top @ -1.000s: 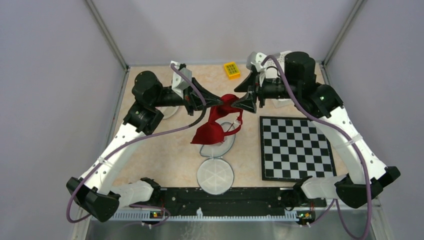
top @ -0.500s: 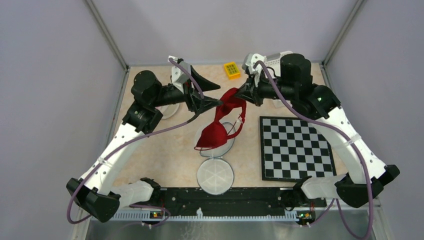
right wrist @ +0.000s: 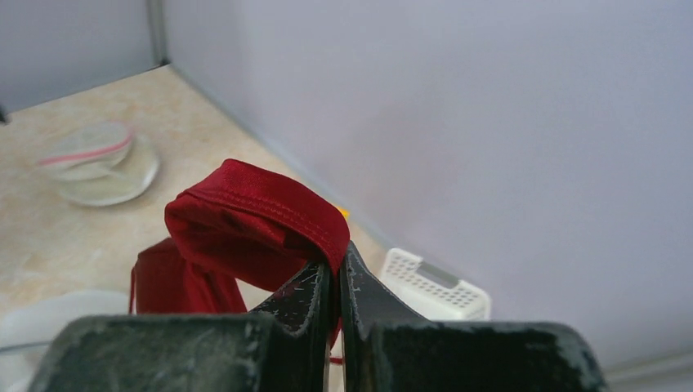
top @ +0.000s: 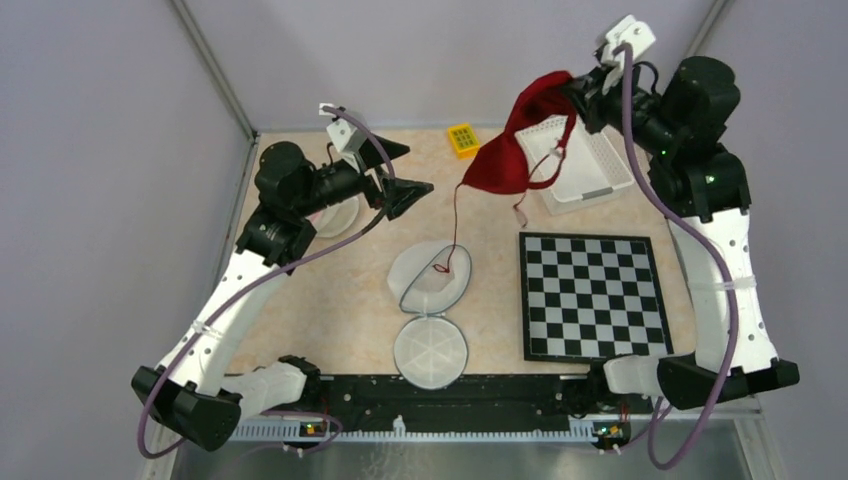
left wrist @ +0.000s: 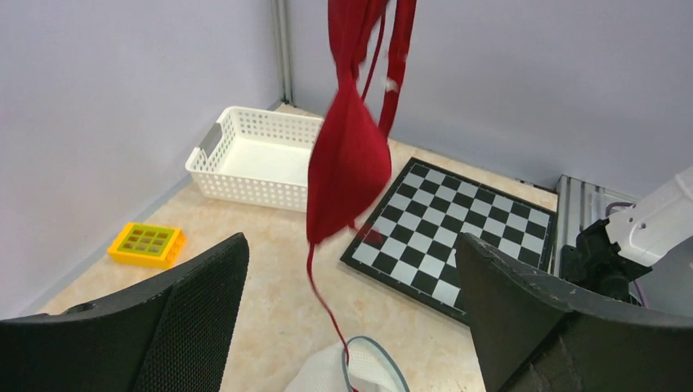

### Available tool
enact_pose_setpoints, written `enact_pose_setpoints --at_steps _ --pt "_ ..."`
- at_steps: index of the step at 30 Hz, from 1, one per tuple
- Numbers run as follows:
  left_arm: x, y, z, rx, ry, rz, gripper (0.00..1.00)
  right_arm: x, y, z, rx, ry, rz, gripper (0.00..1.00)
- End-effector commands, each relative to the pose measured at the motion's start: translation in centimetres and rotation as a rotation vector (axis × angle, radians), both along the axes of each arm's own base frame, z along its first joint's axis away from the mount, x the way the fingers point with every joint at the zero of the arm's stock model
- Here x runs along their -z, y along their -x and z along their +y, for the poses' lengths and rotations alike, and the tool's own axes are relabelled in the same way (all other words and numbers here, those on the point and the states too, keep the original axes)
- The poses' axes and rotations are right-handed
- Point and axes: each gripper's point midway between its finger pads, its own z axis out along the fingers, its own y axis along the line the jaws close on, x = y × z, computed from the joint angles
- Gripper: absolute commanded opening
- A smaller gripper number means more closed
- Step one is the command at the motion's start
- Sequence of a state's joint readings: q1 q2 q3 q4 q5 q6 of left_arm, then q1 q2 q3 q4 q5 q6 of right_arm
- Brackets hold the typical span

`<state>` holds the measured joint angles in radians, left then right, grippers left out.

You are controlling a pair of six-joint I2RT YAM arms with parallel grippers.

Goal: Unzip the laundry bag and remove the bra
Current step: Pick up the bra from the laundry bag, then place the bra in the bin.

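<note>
The red bra (top: 505, 160) hangs in the air at the back right, pinched at its top by my right gripper (top: 573, 86), which is shut on it. The right wrist view shows a fold of the bra (right wrist: 253, 212) clamped in the right gripper (right wrist: 337, 255). One thin strap trails down into the white mesh laundry bag (top: 428, 278), which lies open mid-table with its round flap (top: 430, 350) spread toward me. My left gripper (top: 405, 170) hovers left of the bra, open and holding nothing. From the left wrist, the bra (left wrist: 347, 163) dangles beyond the left gripper (left wrist: 351, 245), above the bag (left wrist: 359, 371).
A white basket (top: 590, 165) stands at the back right, below the raised bra. A chessboard (top: 592, 295) lies on the right. A yellow block (top: 462, 139) sits near the back wall. Another white mesh bag, with a pink zip, lies under the left arm.
My left gripper opened, let go of the bra and drew back left. The right gripper shut on the bra and lifted it up and toward the back right, out of the bag.
</note>
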<state>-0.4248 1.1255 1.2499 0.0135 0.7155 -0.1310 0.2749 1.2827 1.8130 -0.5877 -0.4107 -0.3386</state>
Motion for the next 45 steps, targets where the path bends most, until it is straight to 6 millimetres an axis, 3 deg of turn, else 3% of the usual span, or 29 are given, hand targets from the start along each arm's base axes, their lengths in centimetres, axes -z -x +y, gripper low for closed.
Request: enact_pose_setpoints --at_steps 1,11,15,19,25,34,45 --pt "0.7 -0.3 0.7 -0.044 -0.002 0.011 0.99 -5.3 -3.1 -3.7 0.123 -0.053 -0.169 0.0" --pt "3.0 -0.3 0.7 -0.041 -0.026 0.05 0.99 -9.2 -10.7 -11.9 0.305 -0.165 -0.24 0.0" --pt "3.8 -0.5 0.7 -0.041 -0.036 0.065 0.99 -13.1 -11.6 -14.4 0.33 -0.252 -0.306 0.0" --pt "4.3 -0.6 0.7 -0.042 -0.04 0.072 0.99 -15.0 -12.4 -15.3 0.341 -0.291 -0.366 0.0" --pt "4.8 -0.5 0.8 -0.042 -0.049 0.077 0.99 -15.4 -13.8 -16.6 0.394 -0.317 -0.416 0.0" --pt "5.4 -0.5 0.8 -0.038 -0.061 0.075 0.99 -13.3 -17.5 -19.4 0.5 -0.323 -0.419 0.0" --pt "6.5 -0.7 0.8 -0.03 -0.074 0.093 0.99 -15.7 -16.5 -21.7 0.56 -0.353 -0.519 0.0"
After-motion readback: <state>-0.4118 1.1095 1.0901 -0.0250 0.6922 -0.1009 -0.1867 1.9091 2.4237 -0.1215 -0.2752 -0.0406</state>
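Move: The right hand, gripping the dangling bra, has the white basket about 23 cm ahead, 13 cm to its right and 43 cm below. From the right hand the laundry bag lies some 20 cm left and 5 cm back, the chessboard about 8 cm back and 14 cm right, the yellow block 28 cm ahead and 12 cm left. The left hand has the bag almost straight below and the basket roughly 35 cm right and 28 cm ahead. Keeping its closed grip on the bra, the right hand draws the trailing strap out of the laundry bag: it sweeps right and forward about 20 cm each way, rising some 10 cm, towards the far space high over the basket, turning clockwise about 30 degrees while the fingers tip up. The open, empty left hand sinks about 7 cm towards the bag. ##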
